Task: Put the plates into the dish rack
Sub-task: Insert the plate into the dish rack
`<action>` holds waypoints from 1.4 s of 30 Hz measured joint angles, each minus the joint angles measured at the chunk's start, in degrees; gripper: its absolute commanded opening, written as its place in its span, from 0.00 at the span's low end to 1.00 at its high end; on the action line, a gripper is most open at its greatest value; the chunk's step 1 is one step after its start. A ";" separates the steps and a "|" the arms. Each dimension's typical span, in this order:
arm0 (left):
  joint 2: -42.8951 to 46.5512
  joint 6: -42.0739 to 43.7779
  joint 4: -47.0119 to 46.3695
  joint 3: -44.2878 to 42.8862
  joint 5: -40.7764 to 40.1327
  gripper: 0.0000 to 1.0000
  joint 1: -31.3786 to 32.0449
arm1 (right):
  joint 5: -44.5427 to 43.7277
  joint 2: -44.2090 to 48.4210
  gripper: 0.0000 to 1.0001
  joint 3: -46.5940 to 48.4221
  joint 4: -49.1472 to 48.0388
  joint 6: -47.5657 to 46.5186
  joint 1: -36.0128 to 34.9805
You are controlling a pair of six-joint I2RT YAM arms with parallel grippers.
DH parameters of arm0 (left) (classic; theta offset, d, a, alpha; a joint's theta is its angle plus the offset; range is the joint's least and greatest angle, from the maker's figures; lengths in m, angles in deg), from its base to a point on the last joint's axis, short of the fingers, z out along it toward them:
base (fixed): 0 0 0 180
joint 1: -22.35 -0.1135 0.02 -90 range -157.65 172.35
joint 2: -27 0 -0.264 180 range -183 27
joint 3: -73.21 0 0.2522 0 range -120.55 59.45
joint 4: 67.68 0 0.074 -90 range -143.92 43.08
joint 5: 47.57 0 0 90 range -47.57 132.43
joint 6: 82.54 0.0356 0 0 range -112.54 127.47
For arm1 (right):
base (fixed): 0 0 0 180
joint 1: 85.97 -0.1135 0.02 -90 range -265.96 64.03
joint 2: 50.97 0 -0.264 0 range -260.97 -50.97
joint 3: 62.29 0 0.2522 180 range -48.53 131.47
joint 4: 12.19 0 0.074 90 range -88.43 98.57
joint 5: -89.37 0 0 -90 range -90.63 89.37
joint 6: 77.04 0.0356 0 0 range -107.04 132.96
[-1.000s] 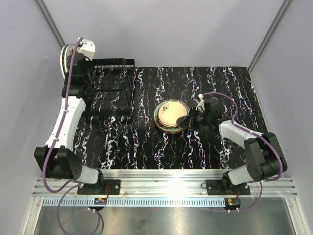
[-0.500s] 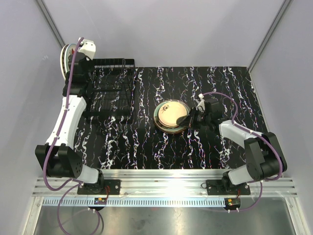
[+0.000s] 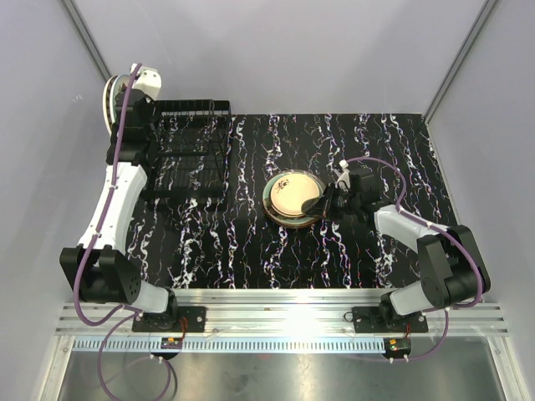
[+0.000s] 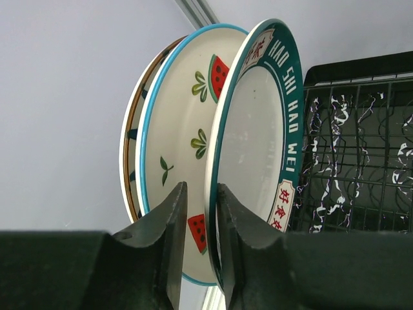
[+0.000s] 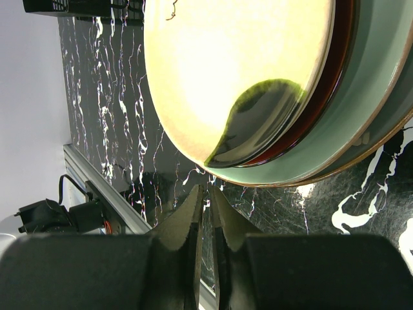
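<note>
Three plates stand on edge at the left end of the dish rack (image 3: 188, 150): a teal-rimmed plate (image 4: 258, 116) with red characters, a blue-rimmed watermelon plate (image 4: 181, 123) and a brown-rimmed one (image 4: 129, 161). My left gripper (image 4: 199, 186) is open, its fingers straddling the teal plate's lower rim, the left finger standing off it. A stack of plates (image 3: 291, 196) lies flat mid-table, a cream plate (image 5: 226, 64) on top and a pale green one (image 5: 361, 123) lower. My right gripper (image 5: 208, 188) is shut and empty, low at the stack's right edge (image 3: 320, 205).
The black wire rack (image 4: 361, 148) shows to the right of the standing plates, its slots bare there. Grey walls close in the left and back sides. A metal rail (image 3: 284, 305) with the arm bases runs along the near edge.
My left gripper's jaws have parted a little around the teal plate's rim. Neither arm has visibly moved, and the stack lies as before.
</note>
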 measured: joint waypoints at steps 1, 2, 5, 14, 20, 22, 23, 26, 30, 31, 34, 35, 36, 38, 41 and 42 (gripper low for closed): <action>0.00 0.02 0.00 0.00 -0.02 0.31 0.00 | 0.00 -0.02 0.15 0.00 0.00 0.00 0.00; 0.00 0.07 -0.02 0.00 -0.07 0.33 0.00 | 0.00 -0.02 0.15 0.00 0.00 0.00 0.00; 0.00 0.13 0.00 0.00 -0.20 0.40 -0.02 | 0.00 -0.02 0.15 0.00 0.00 0.00 0.00; 1.33 -0.02 0.07 0.00 0.26 0.53 0.33 | 0.02 -0.02 0.15 0.00 0.02 0.00 0.00; 2.78 0.22 -0.07 -0.11 -0.28 0.55 0.33 | 0.04 -0.02 0.16 0.00 0.00 0.00 0.00; 2.86 0.33 -0.24 -0.42 -0.94 0.55 0.02 | 0.04 -0.02 0.16 0.00 0.00 0.00 0.00; 2.86 0.44 -0.35 -0.50 -1.22 0.55 -0.11 | 0.04 0.00 0.16 0.00 0.00 0.00 0.00; 2.86 0.81 -0.44 -0.66 -2.27 0.54 -0.26 | 0.04 -0.02 0.16 0.00 0.00 0.00 0.00; 2.82 1.25 -0.42 -0.70 -3.28 0.55 -0.26 | 0.04 -0.02 0.16 0.00 0.00 0.00 0.00; 2.80 1.25 -0.42 -0.76 -3.39 0.55 -0.26 | 0.04 -0.02 0.16 0.00 0.00 0.00 0.00; 2.78 1.25 -0.39 -1.05 -3.48 0.58 -0.26 | 0.04 -0.02 0.16 0.00 0.00 0.00 0.00; 2.78 1.25 -0.39 -1.16 -3.48 0.60 -0.26 | 0.04 -0.02 0.16 0.00 0.00 0.00 0.00; 2.78 1.25 -0.37 -1.29 -3.48 0.61 -0.26 | 0.04 0.00 0.16 0.00 0.00 0.00 0.00; 2.78 1.22 -0.39 -1.42 -3.48 0.63 -0.26 | 0.04 -0.02 0.16 0.00 0.00 0.00 0.00; 2.78 1.20 -0.33 -1.60 -3.48 0.68 -0.26 | 0.04 -0.02 0.17 0.00 0.00 0.00 0.00; 2.78 1.20 -0.26 -1.75 -3.48 0.71 -0.26 | 0.04 -0.02 0.18 0.00 0.00 0.00 0.00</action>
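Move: The teal-lettered plate stands in the rack, its near upper rim between the left hand's already loosened fingers; its middle is some 7 cm ahead, 0 cm sideways and roughly 5 cm below. The watermelon plate is about 3 cm to its left, the striped plate about 5 cm to its left, both level with it fore and aft. From the right hand the teal-lettered plate is roughly 22 cm forward, 50 cm left and 21 cm higher. Up and back, the left hand eases off the near rim of the teal-lettered plate, rising about 3.5 cm and drawing back some 2 cm, with a slight shift left late on. Its fingers spread from barely open to well open and come free of the rim, while the wrist tips up only a few degrees. ##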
